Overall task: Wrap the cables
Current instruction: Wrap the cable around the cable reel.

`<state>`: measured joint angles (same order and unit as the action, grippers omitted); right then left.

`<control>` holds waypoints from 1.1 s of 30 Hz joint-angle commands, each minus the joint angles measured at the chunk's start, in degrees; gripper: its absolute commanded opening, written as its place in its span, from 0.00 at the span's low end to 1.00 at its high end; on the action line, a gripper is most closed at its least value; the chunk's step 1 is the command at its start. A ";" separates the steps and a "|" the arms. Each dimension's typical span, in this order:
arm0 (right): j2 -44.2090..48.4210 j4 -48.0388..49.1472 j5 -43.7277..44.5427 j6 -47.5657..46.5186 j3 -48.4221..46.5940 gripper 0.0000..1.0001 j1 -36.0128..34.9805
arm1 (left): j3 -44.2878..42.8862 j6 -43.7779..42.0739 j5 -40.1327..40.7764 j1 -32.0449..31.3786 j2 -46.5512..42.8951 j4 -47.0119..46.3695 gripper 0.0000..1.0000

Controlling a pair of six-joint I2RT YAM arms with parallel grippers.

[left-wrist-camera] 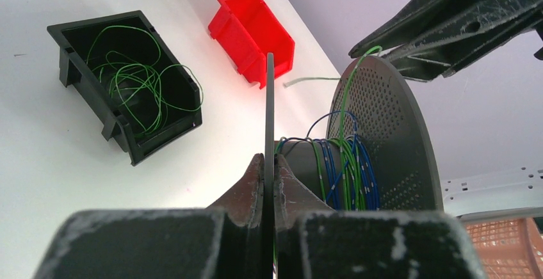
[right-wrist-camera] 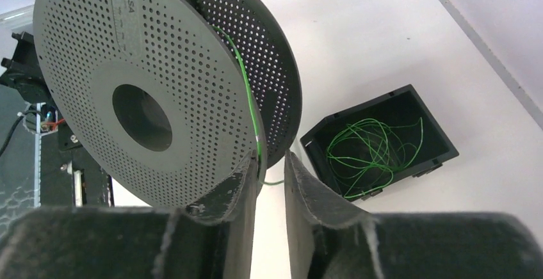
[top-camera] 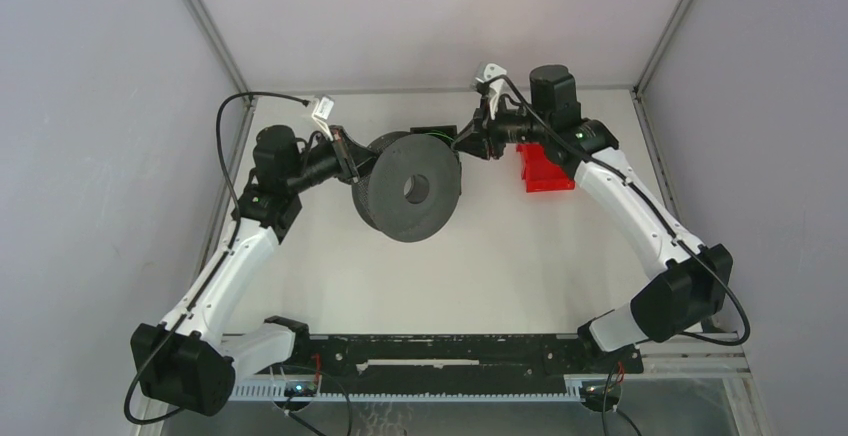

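A dark grey perforated spool (top-camera: 410, 188) hangs above the table's middle. My left gripper (left-wrist-camera: 269, 164) is shut on the thin edge of one spool flange (left-wrist-camera: 269, 100). Green and blue cables (left-wrist-camera: 342, 164) are wound round the hub. One green cable (right-wrist-camera: 246, 93) runs over the flange rim down to my right gripper (right-wrist-camera: 272, 164), whose jaws stand apart; the cable's short end crosses the gap at the fingertips. More loose green cables (right-wrist-camera: 365, 148) lie in a black bin (right-wrist-camera: 435, 139), which also shows in the left wrist view (left-wrist-camera: 77, 42).
An empty red bin (top-camera: 545, 171) stands on the white table right of the spool, beside the right arm. The black bin (top-camera: 432, 133) sits just behind the spool. Grey walls close the table's back and sides; a black rail (top-camera: 450, 351) runs along the near edge.
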<state>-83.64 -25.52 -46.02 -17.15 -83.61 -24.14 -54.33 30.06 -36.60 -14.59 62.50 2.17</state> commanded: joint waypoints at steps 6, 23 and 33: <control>-0.93 3.71 1.00 2.52 -1.75 0.00 0.68 | 0.92 2.37 -2.82 0.18 -1.80 -5.72 0.00; -4.33 13.80 -13.19 26.90 5.76 0.00 6.21 | -1.83 9.97 -10.05 3.39 0.74 -14.05 0.00; -3.74 10.31 -20.08 31.23 4.95 0.00 7.73 | -3.46 8.70 -10.39 4.87 1.72 -13.20 0.00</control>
<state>-89.03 -14.33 -62.37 12.27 -77.30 -17.10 -54.33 37.30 -45.23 -10.44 64.58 -6.74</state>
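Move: The green cable to be caught lies practically between the right gripper's parted fingertips, within about 1 cm of the hand point, where it comes off the near flange's rim. From the right hand, the cable reel's middle is some 10 cm left, 1 cm back and 9 cm below; the black bin is about 17 cm ahead, 4 cm left and 33 cm below. From the left hand, the catch point lies roughly 12 cm right, 1 cm ahead and 2 cm higher. Shut the right fingers on the green cable at the rim, draw it about 3 cm forward and a little right, then down and back again to end some 3 cm lower, rolling the hand about 30 degrees, top side forward. Meanwhile keep the left gripper's pinch on the far flange and raise the reel roughly 2 cm with a slight tilt. ##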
